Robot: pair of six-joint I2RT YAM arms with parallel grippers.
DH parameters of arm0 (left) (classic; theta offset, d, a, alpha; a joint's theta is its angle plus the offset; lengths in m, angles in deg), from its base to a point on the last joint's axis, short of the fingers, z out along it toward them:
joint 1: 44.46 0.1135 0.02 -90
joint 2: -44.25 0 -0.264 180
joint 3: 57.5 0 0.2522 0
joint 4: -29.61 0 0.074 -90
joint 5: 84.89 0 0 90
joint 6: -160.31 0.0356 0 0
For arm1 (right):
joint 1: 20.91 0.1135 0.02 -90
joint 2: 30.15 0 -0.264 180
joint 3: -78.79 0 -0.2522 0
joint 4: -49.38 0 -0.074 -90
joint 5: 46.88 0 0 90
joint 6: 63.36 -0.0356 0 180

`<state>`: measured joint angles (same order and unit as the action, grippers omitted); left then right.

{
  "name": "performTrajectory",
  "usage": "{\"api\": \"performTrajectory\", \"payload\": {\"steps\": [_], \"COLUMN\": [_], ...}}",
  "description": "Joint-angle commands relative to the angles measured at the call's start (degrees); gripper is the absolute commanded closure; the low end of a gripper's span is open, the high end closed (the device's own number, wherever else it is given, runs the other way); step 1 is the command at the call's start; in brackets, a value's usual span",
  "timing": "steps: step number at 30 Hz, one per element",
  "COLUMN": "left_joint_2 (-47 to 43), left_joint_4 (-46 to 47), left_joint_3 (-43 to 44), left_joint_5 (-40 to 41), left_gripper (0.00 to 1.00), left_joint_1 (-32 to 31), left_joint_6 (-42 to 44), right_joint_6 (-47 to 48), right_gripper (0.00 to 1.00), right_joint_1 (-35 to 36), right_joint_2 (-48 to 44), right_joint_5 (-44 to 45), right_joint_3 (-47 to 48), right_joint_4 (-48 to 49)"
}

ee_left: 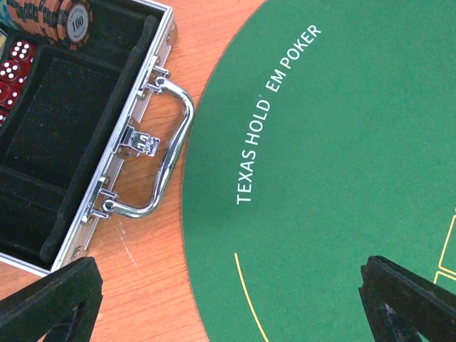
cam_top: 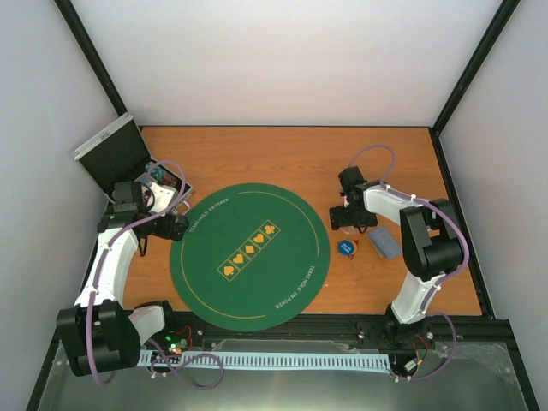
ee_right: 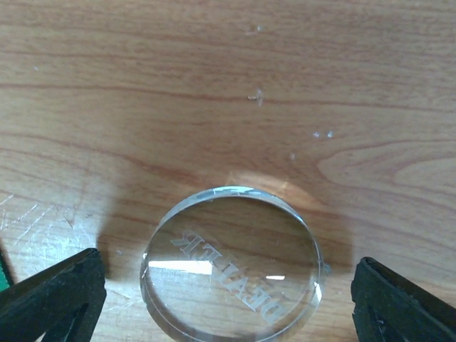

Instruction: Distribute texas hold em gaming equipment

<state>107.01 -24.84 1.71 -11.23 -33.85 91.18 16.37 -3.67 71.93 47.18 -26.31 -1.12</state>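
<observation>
A clear round disc (ee_right: 231, 263) engraved "DEALER" lies flat on the wooden table. My right gripper (ee_right: 228, 303) is open and straddles it, with a gap between each finger and the disc's rim. From above, the right gripper (cam_top: 351, 217) hovers just right of the mat and hides that disc. A blue disc (cam_top: 346, 248) and a grey-blue deck of cards (cam_top: 384, 242) lie close by. Poker chips (ee_left: 68, 18) stand in the case's corner. My left gripper (ee_left: 228, 306) is open and empty over the mat's left edge, seen from above beside the case (cam_top: 175, 225).
The round green felt mat (cam_top: 248, 257) fills the table's middle. The silver case (cam_top: 128, 158) lies open at the back left, its handle (ee_left: 167, 153) facing the mat; red dice (ee_left: 13, 68) sit inside. Walls close in on three sides.
</observation>
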Motion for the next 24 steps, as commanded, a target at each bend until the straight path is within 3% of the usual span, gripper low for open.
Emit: {"api": "performTrajectory", "payload": {"steps": [1,9,19,24], "left_joint_2": [0.0,0.3,-1.1,-0.8], "left_joint_4": [-2.0,-2.9,-3.3,-2.6], "left_joint_3": [1.9,3.2,4.0,3.9], "left_joint_5": [0.9,3.7,3.1,1.9], "left_gripper": [0.0,0.0,0.0,0.0], "left_joint_1": [0.3,0.3,0.3,0.3], "left_joint_6": [-1.4,-1.0,-0.8,-2.1], "right_joint_6": [0.3,0.1,-0.2,-1.3], "right_gripper": [0.08,0.36,0.52,0.55], "right_joint_1": [0.3,0.3,0.7,8.5], "right_joint_2": [-1.8,-2.4,-5.3,-2.6], "right_joint_5": [-0.1,1.0,-1.2,-1.7], "right_joint_3": [-0.8,-0.7,2.8,10.4], "right_joint_4": [-1.1,0.1,-1.2,-1.4]}}
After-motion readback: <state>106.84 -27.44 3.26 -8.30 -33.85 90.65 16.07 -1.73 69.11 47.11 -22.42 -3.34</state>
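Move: The clear disc lies right between the right hand's open fingers, level with them and about 1 cm below. The blue-labelled chip is about 7 cm back and 1 cm left; the card deck sits some 6 cm back and 11 cm right. The green mat's middle is about 31 cm left and 10 cm back. From the left hand, the disc is roughly 50 cm right, 6 cm ahead and 12 cm down. Right fingers close on the clear disc's rim and lift it about 3.5 cm, veering left and forward. ##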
